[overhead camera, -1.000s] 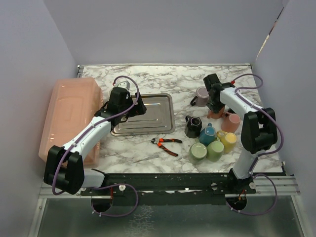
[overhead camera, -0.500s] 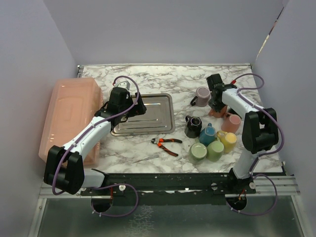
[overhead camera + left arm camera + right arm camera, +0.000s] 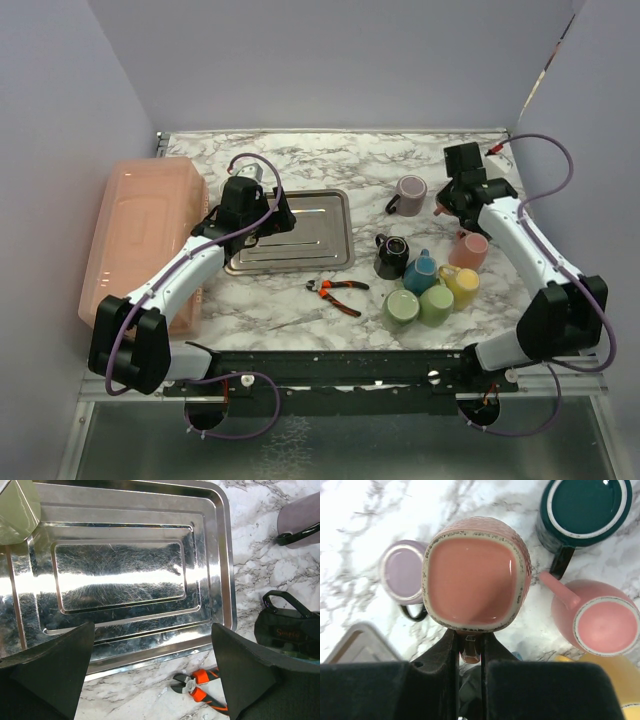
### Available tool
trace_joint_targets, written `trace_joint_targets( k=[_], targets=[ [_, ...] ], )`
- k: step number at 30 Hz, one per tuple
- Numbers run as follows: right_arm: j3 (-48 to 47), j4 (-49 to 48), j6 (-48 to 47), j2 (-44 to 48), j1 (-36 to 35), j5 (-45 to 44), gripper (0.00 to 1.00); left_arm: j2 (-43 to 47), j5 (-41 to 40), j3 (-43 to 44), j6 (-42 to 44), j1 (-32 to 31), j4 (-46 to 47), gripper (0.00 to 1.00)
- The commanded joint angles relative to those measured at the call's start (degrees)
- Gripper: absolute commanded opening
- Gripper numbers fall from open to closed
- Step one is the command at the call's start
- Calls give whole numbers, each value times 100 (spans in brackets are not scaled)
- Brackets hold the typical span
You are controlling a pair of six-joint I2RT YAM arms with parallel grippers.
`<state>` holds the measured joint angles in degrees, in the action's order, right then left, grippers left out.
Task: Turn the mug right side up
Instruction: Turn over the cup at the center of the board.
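In the right wrist view, a salmon mug (image 3: 476, 572) with a squarish, speckled cream edge hangs above the marble table, one flat pink end facing the camera. My right gripper (image 3: 470, 650) is shut on its salmon handle (image 3: 471, 652), which sits between the two fingers. From above, the right gripper (image 3: 452, 195) is raised at the back right and hides most of the mug. My left gripper (image 3: 150, 635) stands open and empty over the near edge of the steel tray (image 3: 120, 570); from above, the left gripper (image 3: 270, 215) is at the tray's left side.
Below the held mug stand a lilac mug (image 3: 402, 575), a teal mug (image 3: 585, 505) and a pink mug (image 3: 602, 625). Black (image 3: 391, 255), yellow (image 3: 462, 285) and green (image 3: 402, 308) mugs cluster at the right. Orange-handled pliers (image 3: 335, 292) lie mid-table. A salmon lidded box (image 3: 140, 235) fills the left.
My right gripper has closed on the mug's handle and lifted it off the table, swinging up and to the right. The left arm has not moved.
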<state>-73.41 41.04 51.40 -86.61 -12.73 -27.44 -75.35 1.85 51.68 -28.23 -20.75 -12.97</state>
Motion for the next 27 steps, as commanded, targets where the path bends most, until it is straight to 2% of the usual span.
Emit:
trace_joint_targets(
  k=[1,6,9,12,16,19,22,27],
  targets=[
    [305,-873,-496,842,25,370,0,151,231,207,58,-16,-45,99],
    [705,-1885,-1031,1735,25,1499,0,232,1088,310,-287,-23,346,99],
    [980,-2578,-1233,2159,25,2392,1,207,2079,124,-881,-127,1431,99],
    [1301,-3380,-1217,2556,25,3368,1,-11,2561,20,-1491,-446,2546,99],
    [1720,-4359,-878,2995,20,4365,0,-349,2593,277,-1954,-1100,3248,99],
    [1961,-4882,-489,3255,25,4796,1,-521,2575,321,-2445,-1546,4014,99],
    [2194,-5390,-12,3449,25,5208,0,-588,2411,282,-2825,-1873,4666,99],
    [2569,-6115,654,3694,25,5709,1,-483,2292,279,-3191,-2147,5181,99]
  ],
)
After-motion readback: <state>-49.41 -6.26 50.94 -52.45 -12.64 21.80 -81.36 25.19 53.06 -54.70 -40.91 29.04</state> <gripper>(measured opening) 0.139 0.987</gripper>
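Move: The right hand already holds the upside-down terracotta mug by its handle, the body some 4 cm ahead, 3 cm right and slightly above. The open left gripper it is taken towards lies about 39 cm left and 3 cm back; from that hand the mug is roughly 42 cm right, 7 cm ahead. Around 10 cm below the right hand, the lavender mug stands 6 cm ahead and 6 cm left, the pink mug 7 cm back and 10 cm right. Up about 19 cm and leftward some 13, drawing back a little, the right hand carries the terracotta mug away from the other mugs, keeping its pinch on the handle and swinging its fingers from down-forward to level, forward-left. The left hand, wide open, sweeps some 20 cm right, rising and drawing back, off the tray towards the mug, fingers turning level to point right. ##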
